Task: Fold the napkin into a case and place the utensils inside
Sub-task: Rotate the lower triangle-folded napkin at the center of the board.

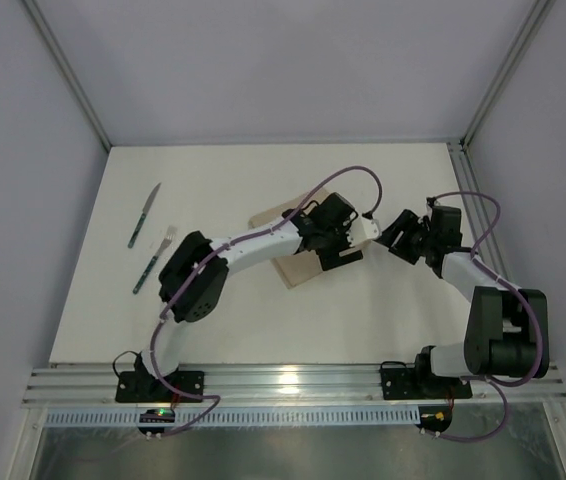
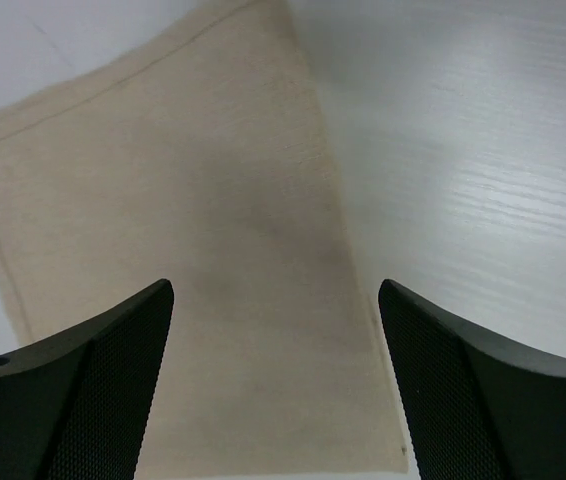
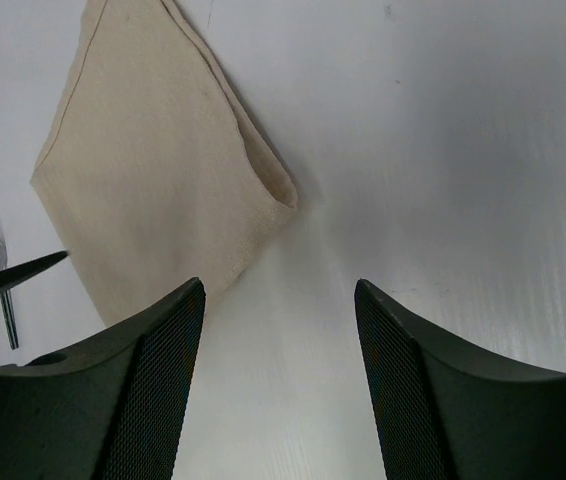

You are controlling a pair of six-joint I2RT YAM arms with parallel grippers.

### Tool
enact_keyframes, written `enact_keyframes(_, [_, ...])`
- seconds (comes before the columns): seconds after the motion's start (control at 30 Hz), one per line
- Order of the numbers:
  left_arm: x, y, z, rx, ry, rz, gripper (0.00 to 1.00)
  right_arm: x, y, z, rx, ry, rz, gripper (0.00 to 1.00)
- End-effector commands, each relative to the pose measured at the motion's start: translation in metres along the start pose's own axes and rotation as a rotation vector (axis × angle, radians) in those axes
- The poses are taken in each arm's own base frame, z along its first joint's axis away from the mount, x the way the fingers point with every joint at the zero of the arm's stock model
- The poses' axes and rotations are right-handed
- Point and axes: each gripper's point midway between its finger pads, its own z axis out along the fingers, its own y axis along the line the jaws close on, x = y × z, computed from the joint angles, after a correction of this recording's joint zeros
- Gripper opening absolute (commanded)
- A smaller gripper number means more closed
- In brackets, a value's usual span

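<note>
The beige napkin (image 1: 291, 268) lies folded flat on the white table, mostly hidden under my left wrist in the top view. My left gripper (image 1: 341, 254) is open just above it; in the left wrist view the cloth (image 2: 183, 220) fills the space between the fingers (image 2: 275, 290). My right gripper (image 1: 384, 237) is open and empty over bare table just right of the napkin's folded edge (image 3: 153, 190), jaws apart (image 3: 279, 285). The knife (image 1: 144, 215) and the fork (image 1: 153, 260), with teal handles, lie side by side at the far left, away from both grippers.
The white table (image 1: 263, 330) ends in a metal rail along the near edge (image 1: 293, 385). Grey walls and frame posts close in the back and sides. Both arms meet over the table's middle right, their wrists close together.
</note>
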Motion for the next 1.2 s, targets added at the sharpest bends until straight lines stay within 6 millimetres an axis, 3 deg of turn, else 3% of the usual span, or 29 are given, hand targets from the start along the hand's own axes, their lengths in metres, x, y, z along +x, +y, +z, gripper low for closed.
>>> enact_keyframes(0.0, [0.008,0.004,0.026,0.002,0.07,0.002,0.86,-0.003,0.009,-0.006,-0.026,0.008,-0.036,0.65])
enact_keyframes(0.17, [-0.007,0.006,0.046,-0.021,0.073,0.03,0.84,0.007,0.003,-0.009,-0.016,0.025,-0.044,0.65])
enact_keyframes(0.4, [0.019,-0.008,0.059,-0.003,0.141,0.033,0.73,0.008,0.004,-0.01,-0.027,0.016,-0.037,0.65])
enact_keyframes(0.63, [0.02,-0.015,0.069,-0.01,0.146,0.043,0.57,0.011,0.009,-0.011,-0.054,0.023,-0.001,0.65])
enact_keyframes(0.7, [0.021,-0.016,0.069,-0.011,0.148,0.046,0.5,0.008,0.011,-0.011,-0.065,0.005,-0.007,0.65])
enact_keyframes(0.73, [0.022,-0.015,0.07,-0.017,0.151,0.043,0.4,0.008,0.011,-0.011,-0.067,0.003,-0.004,0.65])
enact_keyframes(0.9, [0.015,-0.011,0.06,-0.033,0.142,0.038,0.11,0.021,0.008,-0.007,-0.093,0.015,0.044,0.64])
enact_keyframes(0.93, [0.015,-0.011,0.058,-0.038,0.14,0.035,0.0,0.03,0.006,-0.007,-0.097,0.034,0.082,0.61])
enact_keyframes(1.17, [-0.007,0.006,0.027,-0.057,0.07,-0.027,0.0,0.049,0.009,-0.001,-0.14,0.02,0.148,0.25])
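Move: The near-right edge of the napkin, at its middle, lies almost straight below my open left hand: about 1 cm ahead, 2 cm to the right and 7 cm down. The napkin's right corner is some 7 cm ahead and 9 cm right of that hand, its near corner about 7 cm back and 9 cm left. From my right hand the same edge spot lies roughly 15 cm left, 3 cm back and 4 cm lower. I drop my left hand nearly straight down, about 7 cm and mostly at once, onto the napkin's near-right edge, tilting it some 10 degrees, then hold it low and shut the wide-open fingers fully, pinching the cloth. My right hand eases back, then late on draws farther back, down and left over bare table, about 6 cm in all, its fingers more than half closing. ##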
